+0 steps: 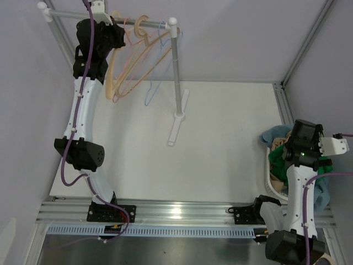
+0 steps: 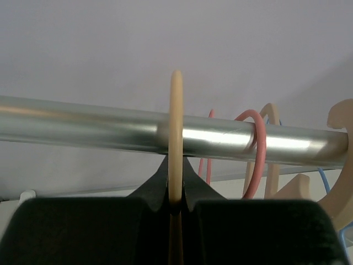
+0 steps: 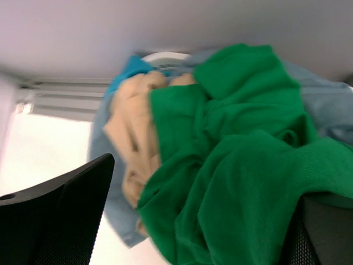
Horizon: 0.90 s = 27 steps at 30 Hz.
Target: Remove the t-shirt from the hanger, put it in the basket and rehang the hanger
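Observation:
The green t-shirt (image 3: 237,165) lies crumpled on a pile of clothes in the white basket (image 1: 270,178) at the table's right edge, and shows in the top view (image 1: 278,165). My right gripper (image 3: 190,232) is open just above it, fingers wide apart; the top view shows it over the basket (image 1: 295,157). My left gripper (image 2: 175,207) is shut on the hook of the bare tan hanger (image 2: 175,127), which hangs on the metal rail (image 2: 83,127). The top view shows this gripper (image 1: 117,34) at the rail and the hanger (image 1: 113,77) below it.
A pink hanger (image 1: 135,66) and a blue hanger (image 1: 157,72) hang bare on the same rail beside the tan one. The rack's post (image 1: 176,72) stands on a white foot (image 1: 177,124) mid-table. Tan and light blue garments (image 3: 129,143) lie under the green one.

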### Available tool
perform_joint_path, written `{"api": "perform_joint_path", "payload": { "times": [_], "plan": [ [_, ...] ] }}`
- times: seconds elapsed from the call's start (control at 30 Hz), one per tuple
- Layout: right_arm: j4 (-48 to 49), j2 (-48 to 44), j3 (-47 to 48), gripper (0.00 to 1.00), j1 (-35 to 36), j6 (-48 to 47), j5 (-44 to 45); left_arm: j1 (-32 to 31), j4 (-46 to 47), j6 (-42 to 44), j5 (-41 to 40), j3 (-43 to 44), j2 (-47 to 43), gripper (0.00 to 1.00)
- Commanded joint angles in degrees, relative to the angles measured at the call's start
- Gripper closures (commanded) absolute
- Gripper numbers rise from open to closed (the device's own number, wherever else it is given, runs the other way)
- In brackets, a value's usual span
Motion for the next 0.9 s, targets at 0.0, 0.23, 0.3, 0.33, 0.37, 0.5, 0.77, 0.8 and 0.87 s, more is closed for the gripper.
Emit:
{"api": "perform_joint_path", "payload": {
  "times": [0.0,0.23,0.3,0.33,0.37,0.5,0.77,0.8,0.87],
  "plan": [
    [10.79,-3.79,-1.89,0.00,3.33,-3.31,7.74,-0.48,2.33,-0.67,-1.03,0.47,-0.63,0.93],
    [8.05,-0.54,-1.11,0.01,-2.17,-0.52,-2.04,-0.57,1.62,-2.17,-1.21,0.29,-1.95,0.66],
    [-5.01,3.93,4.05,0.01,-8.37,8.14,-9.77,-0.65,1.18,-1.82,-0.85,0.38,-2.39,0.55],
    [-7.14,4.82,5.11,0.01,-7.67,9.66,-7.85,-0.66,1.01,-1.73,-1.29,0.21,-3.09,0.49],
    [-6.64,6.04,5.47,0.02,-6.71,9.41,-5.82,-0.66,1.18,-1.55,-2.08,-0.66,-3.53,0.44],
    [-14.35,11.22,8.88,0.02,-6.61,12.21,0.61,-0.74,1.01,-2.34,-2.44,-1.03,-5.02,0.24],
    [-31.54,26.79,15.57,0.43,-4.26,15.00,-1.52,-2.23,-3.03,-4.46,-6.48,-4.45,-12.56,0.04],
    [-34.82,27.84,16.45,0.49,-2.41,17.90,1.63,-2.59,-2.95,-4.19,-8.22,-5.76,-13.63,0.01],
    [-40.70,29.43,18.04,0.47,1.89,24.49,9.97,-3.55,-3.12,-4.10,-10.86,-8.93,-15.74,0.00]
  ]
}}
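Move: The rail spot for the held wooden hanger, its hook already over it, lies about 4 cm ahead of the left hand and 3 cm above; along the rail the pink hanger's hook hangs some 4 cm to its right, another wooden one's about 8 cm right. Under the open right hand the green t-shirt heaps in the basket, middle roughly 10 cm below and 3 cm left; beige cloth lies 6 cm ahead and 8 cm left of that hand. The wooden hanger is let go on the rail: the left fingers open wide around it, then the hand backs off about 5 cm, rising a little. Meanwhile the green t-shirt, still draped over one right finger, is followed down: that hand bobs up slightly, then sinks to some 6 cm below its start, tipping its fingers steeply down and half closing. ##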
